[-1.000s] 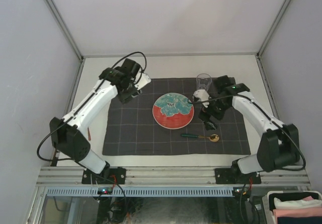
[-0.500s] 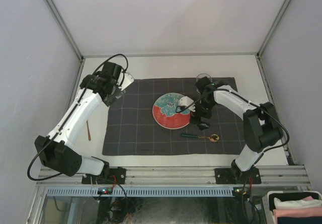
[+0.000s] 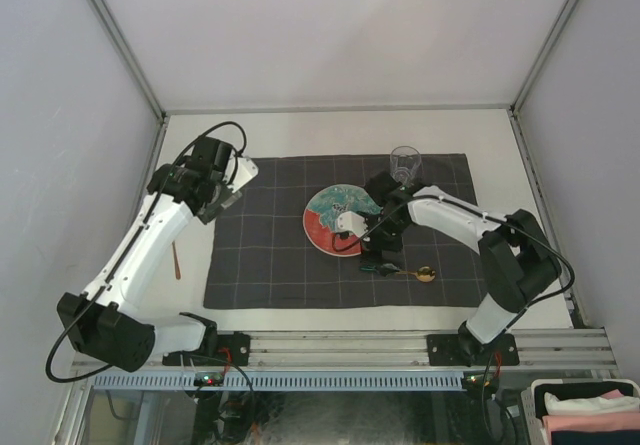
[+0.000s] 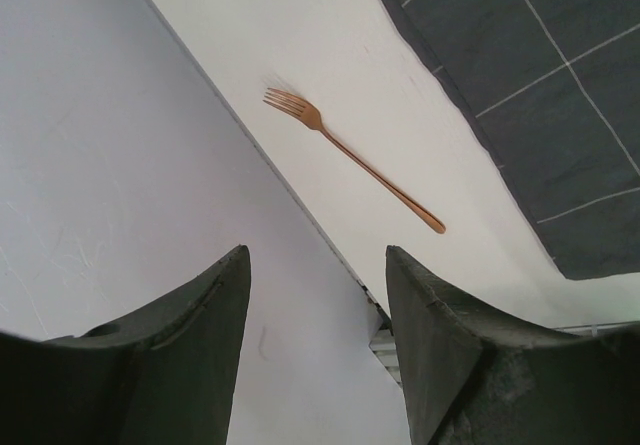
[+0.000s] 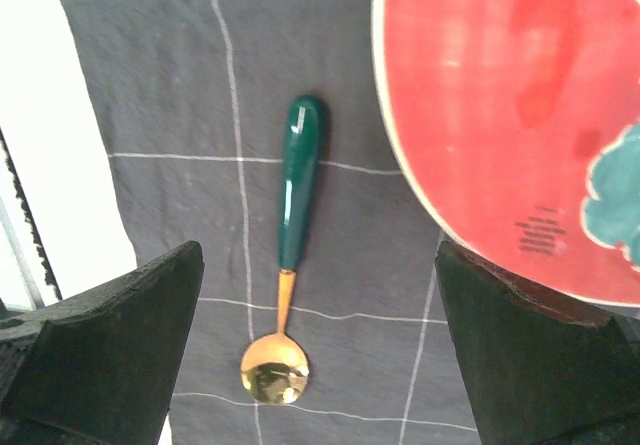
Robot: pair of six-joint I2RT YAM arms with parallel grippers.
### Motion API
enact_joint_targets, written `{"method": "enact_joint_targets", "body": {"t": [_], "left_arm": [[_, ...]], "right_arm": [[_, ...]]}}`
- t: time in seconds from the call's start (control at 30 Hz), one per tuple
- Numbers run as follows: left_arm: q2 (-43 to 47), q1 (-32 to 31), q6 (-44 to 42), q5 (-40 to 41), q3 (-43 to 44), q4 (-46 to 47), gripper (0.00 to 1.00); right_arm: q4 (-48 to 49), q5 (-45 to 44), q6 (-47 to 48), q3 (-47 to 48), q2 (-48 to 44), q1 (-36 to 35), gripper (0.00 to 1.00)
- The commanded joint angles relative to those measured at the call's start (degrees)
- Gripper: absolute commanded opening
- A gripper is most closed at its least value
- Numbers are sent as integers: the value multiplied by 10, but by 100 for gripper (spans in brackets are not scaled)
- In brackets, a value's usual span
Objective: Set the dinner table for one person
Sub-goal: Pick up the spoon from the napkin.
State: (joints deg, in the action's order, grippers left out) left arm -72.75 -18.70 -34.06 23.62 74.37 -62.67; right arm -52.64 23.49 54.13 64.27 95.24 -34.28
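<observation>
The off-white dinner table carries a dark grey checked cloth. On the cloth lie a red and teal plate, a clear glass behind it, and a spoon with a green handle and gold bowl. My right gripper hangs open above the spoon, beside the plate's rim, with nothing between its fingers. A copper fork lies on bare table left of the cloth. My left gripper is open and empty, well above the fork.
Grey metal rails and pale walls close in the table on the left, back and right. The cloth's left edge runs close to the fork. A bin with folded cloths sits below the near right corner.
My right gripper has swung from beside the glass, past the plate's near edge, to over the spoon. My left arm has pulled back left toward the cloth's corner.
</observation>
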Motion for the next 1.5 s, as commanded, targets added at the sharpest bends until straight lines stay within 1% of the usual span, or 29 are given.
{"method": "enact_joint_targets", "body": {"t": [0.0,0.27,0.4,0.57,0.77,1.1,1.2,1.33,1.47], "left_arm": [[29,5,-17,-14,-12,13,60],[39,5,-25,-31,-22,19,61],[47,6,-26,-33,-24,16,60],[61,5,-26,-30,-31,6,61],[75,5,-24,-29,-48,5,61],[74,5,-11,-34,-46,6,60],[74,5,-10,-34,-47,6,60],[75,5,-8,-37,-49,7,60],[74,5,-2,-42,-48,6,60]], "right_arm": [[37,4,-45,-34,-36,-31,100],[100,-18,-111,-86,-50,-65,100],[109,-19,-104,-106,-58,-66,100],[111,-25,-89,-106,-53,-54,98],[107,-29,-83,-106,-47,-46,89],[97,-26,-91,-107,-53,-44,71],[95,-29,-91,-105,-52,-44,68],[90,-29,-92,-104,-53,-44,58],[86,-29,-93,-104,-53,-44,52]]}}
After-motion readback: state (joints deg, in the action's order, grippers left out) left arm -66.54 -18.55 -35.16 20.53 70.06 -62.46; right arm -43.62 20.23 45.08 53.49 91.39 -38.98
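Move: The spoon lies almost straight under the right hand, its middle about 2 cm back and some 5 cm below, with its green handle to the left and bowl to the right. The plate's middle is roughly 10 cm ahead of the right hand and 13 cm to its left; the glass stands about 21 cm ahead and 2 cm to the right. From the left hand the spoon is about 8 cm back, 46 cm to the right and 22 cm below. Heading for the spoon's green handle, the right hand draws back about 4 cm away from the plate while sinking some 3 cm, then eases forward roughly 1 cm and holds there. With the handle between the fingertips as seen from the wrist, its wide-open fingers close to about half; no touch can be made out. The empty left hand drifts back about 2 cm. ##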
